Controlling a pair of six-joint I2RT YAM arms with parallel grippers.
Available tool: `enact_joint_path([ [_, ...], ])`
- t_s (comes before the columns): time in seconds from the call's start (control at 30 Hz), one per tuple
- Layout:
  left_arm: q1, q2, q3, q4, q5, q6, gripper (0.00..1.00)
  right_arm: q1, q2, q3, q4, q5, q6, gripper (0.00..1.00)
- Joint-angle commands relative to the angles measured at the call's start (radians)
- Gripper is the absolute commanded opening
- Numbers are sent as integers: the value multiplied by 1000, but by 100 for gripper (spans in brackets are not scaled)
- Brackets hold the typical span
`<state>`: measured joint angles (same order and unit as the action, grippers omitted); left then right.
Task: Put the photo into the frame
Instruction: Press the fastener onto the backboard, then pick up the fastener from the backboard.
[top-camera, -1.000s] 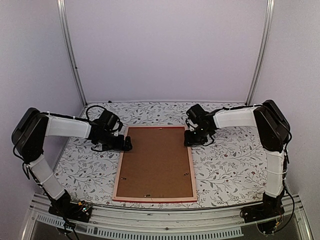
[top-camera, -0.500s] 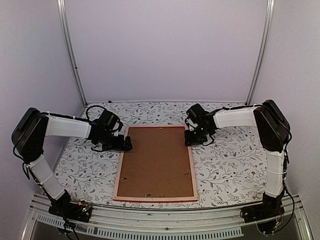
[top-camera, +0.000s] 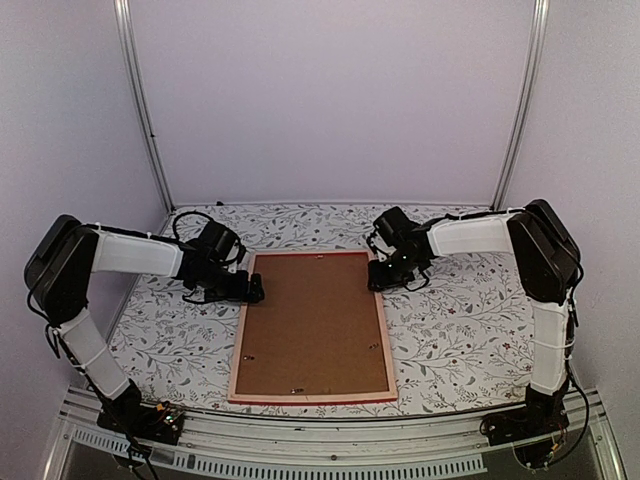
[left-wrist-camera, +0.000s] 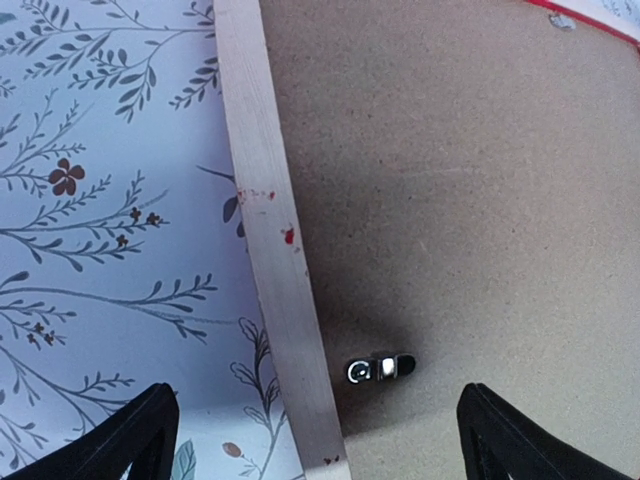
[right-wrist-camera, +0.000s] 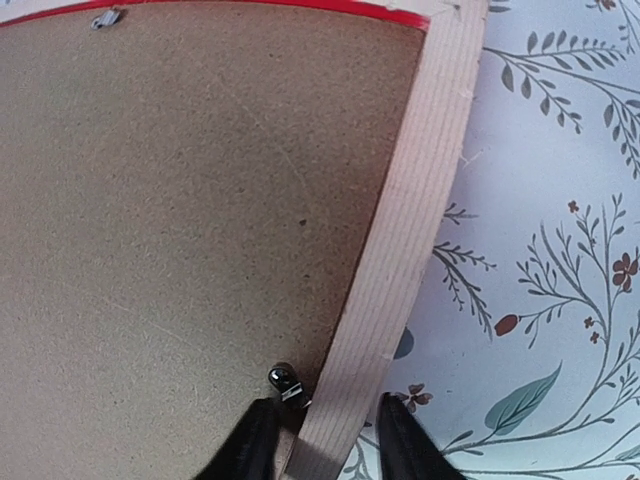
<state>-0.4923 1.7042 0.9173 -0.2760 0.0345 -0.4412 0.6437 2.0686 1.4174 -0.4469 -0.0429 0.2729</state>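
Note:
The frame (top-camera: 237, 350) lies face down on the table, pale wood back up, with a red edge at its far end (right-wrist-camera: 250, 3). A brown backing board (top-camera: 312, 320) fills it, and the photo is hidden. My left gripper (top-camera: 252, 290) is open wide and straddles the left rail (left-wrist-camera: 265, 200) and a small metal clip (left-wrist-camera: 378, 369). My right gripper (top-camera: 378, 280) straddles the right rail (right-wrist-camera: 420, 180) with a narrow opening. Its left finger (right-wrist-camera: 255, 445) is just below another clip (right-wrist-camera: 285, 381).
The floral tablecloth (top-camera: 450, 320) lies on both sides of the frame. More clips sit along the board's edges, among them one (right-wrist-camera: 105, 18) at the far end. The enclosure's walls and metal posts (top-camera: 140, 110) stand behind.
The right gripper's jaws have narrowed a little around the right rail. The frame's near end has shifted very slightly to the right. The left arm has stayed put.

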Motion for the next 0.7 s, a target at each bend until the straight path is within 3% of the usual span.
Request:
enact_joint_path([
  [0.0,-1,7,14,-12,-23,9,100,-7,-36,-16,28,-4,-32,56],
  [0.1,-1,4,13,-15,-31,8,100,-7,-74,-31,28,-19,-9,64],
  [0.33,0,-31,2,-20,-32,10,100,11,-178,-150,30,-68,55,69],
  [0.67,1,-67,-29,-36,-78,-1,100,197,-316,-326,-30,38,200,76],
])
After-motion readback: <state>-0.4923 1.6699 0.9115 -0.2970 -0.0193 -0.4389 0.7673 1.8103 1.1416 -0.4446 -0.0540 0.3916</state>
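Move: Some 18 cm back from the right hand, in line with it along the frame's right bar and barely below, sits the lower right fastener. The upper right fastener is right at the fingertips, about 1 cm ahead and 1 cm to the left; the near-edge fastener is roughly 29 cm back and 18 cm left. Seen from the left hand, the lower right fastener lies about 14 cm back and 30 cm to the right. Opening from about a third to three quarters, the right fingers come free of the upper right fastener and the bar they straddle, and the hand lifts some 2 cm. It then sweeps back about 9 cm, gathering speed, along the frame's right bar towards the lower right fastener, with hardly any wrist turn. ##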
